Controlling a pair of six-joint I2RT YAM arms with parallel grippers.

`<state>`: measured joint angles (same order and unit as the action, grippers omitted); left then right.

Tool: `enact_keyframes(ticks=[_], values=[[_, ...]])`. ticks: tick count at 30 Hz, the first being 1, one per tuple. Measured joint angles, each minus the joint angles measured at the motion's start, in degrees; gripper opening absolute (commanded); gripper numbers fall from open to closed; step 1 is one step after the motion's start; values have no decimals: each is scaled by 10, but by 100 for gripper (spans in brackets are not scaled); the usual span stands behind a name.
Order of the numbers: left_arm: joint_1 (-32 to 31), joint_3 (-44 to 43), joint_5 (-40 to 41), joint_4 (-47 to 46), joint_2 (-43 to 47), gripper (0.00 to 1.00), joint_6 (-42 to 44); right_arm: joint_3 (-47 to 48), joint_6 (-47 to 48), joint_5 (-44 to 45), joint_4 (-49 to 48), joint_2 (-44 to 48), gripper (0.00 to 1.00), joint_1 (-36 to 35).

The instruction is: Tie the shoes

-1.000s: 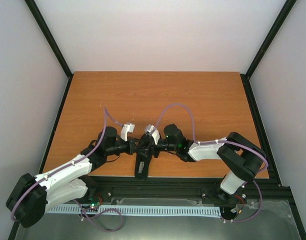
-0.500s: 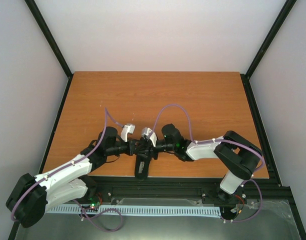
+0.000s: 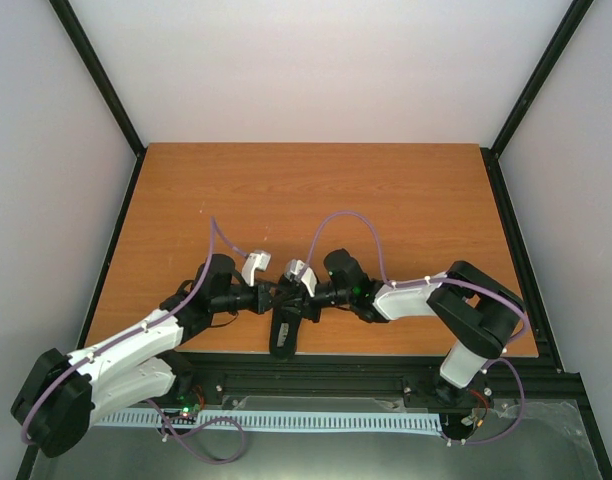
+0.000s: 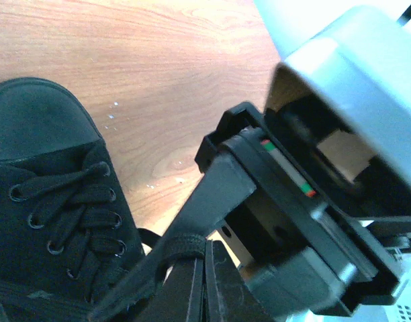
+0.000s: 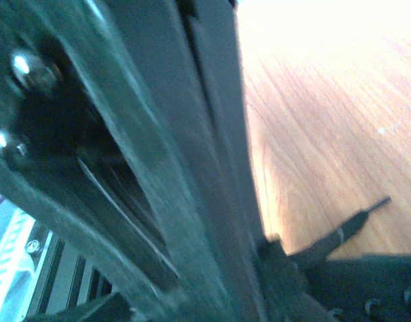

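Note:
The black shoe (image 3: 284,328) stands at the table's front edge, its toe pointing away from the arms. Both grippers meet just above its laces. In the left wrist view the shoe (image 4: 51,221) fills the lower left, its laces crossed through the eyelets. My left gripper (image 4: 205,253) is shut, and a black lace (image 4: 173,244) loops over its tip and into the seam between the fingers. My right gripper (image 3: 297,296) presses close against the left gripper (image 3: 274,297); its wrist housing (image 4: 293,201) fills the right side. The right wrist view is blurred and hides how its jaws stand. A loose lace end (image 5: 350,227) lies on the wood.
The wooden table (image 3: 316,190) stretches back from the shoe. A black frame rail (image 3: 336,370) runs along the front edge, with upright posts at the corners. White walls close in the left, right and back sides.
My right gripper has slid a little left, tight against the left gripper over the shoe. The left arm and the shoe have stayed put.

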<state>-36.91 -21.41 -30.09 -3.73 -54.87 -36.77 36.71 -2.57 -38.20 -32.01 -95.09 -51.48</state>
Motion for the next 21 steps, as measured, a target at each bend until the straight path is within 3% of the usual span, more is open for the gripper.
enact_keyframes(ticks=[3, 13, 21], values=[[2, -1, 4, 3, 4, 1, -1, -5, -10, 7, 5, -1, 3, 2], [1, -5, 9, 8, 6, 4, 0, -20, -35, 18, -4, 11, 3, 0], [-1, -16, 43, 40, 14, 58, 28, -24, -61, 38, 26, 44, 3, -1]])
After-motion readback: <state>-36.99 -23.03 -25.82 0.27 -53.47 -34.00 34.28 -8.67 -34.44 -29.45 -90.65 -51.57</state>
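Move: The lace loop that the right fingers are closing on is about 1 cm to the left of the right hand, level in height. The left fingers, still shut on the lace, have the same loop roughly 1 cm to their right and 1 cm below. The shoe's middle is about 5 cm back and 6 cm below the right hand, 1 cm to its left. The toe is some 7 cm ahead, 2 cm left and 7 cm below. Dipping about 1 cm as its nearly closed fingers shut and pinch the lace loop beside the left fingertips, the right hand then eases back up and draws away to the right, some 1.5 cm in all, turning slightly clockwise. The left hand stays nearly in place above the shoe, keeps its hold at first, then opens its fingers almost halfway at the end. ##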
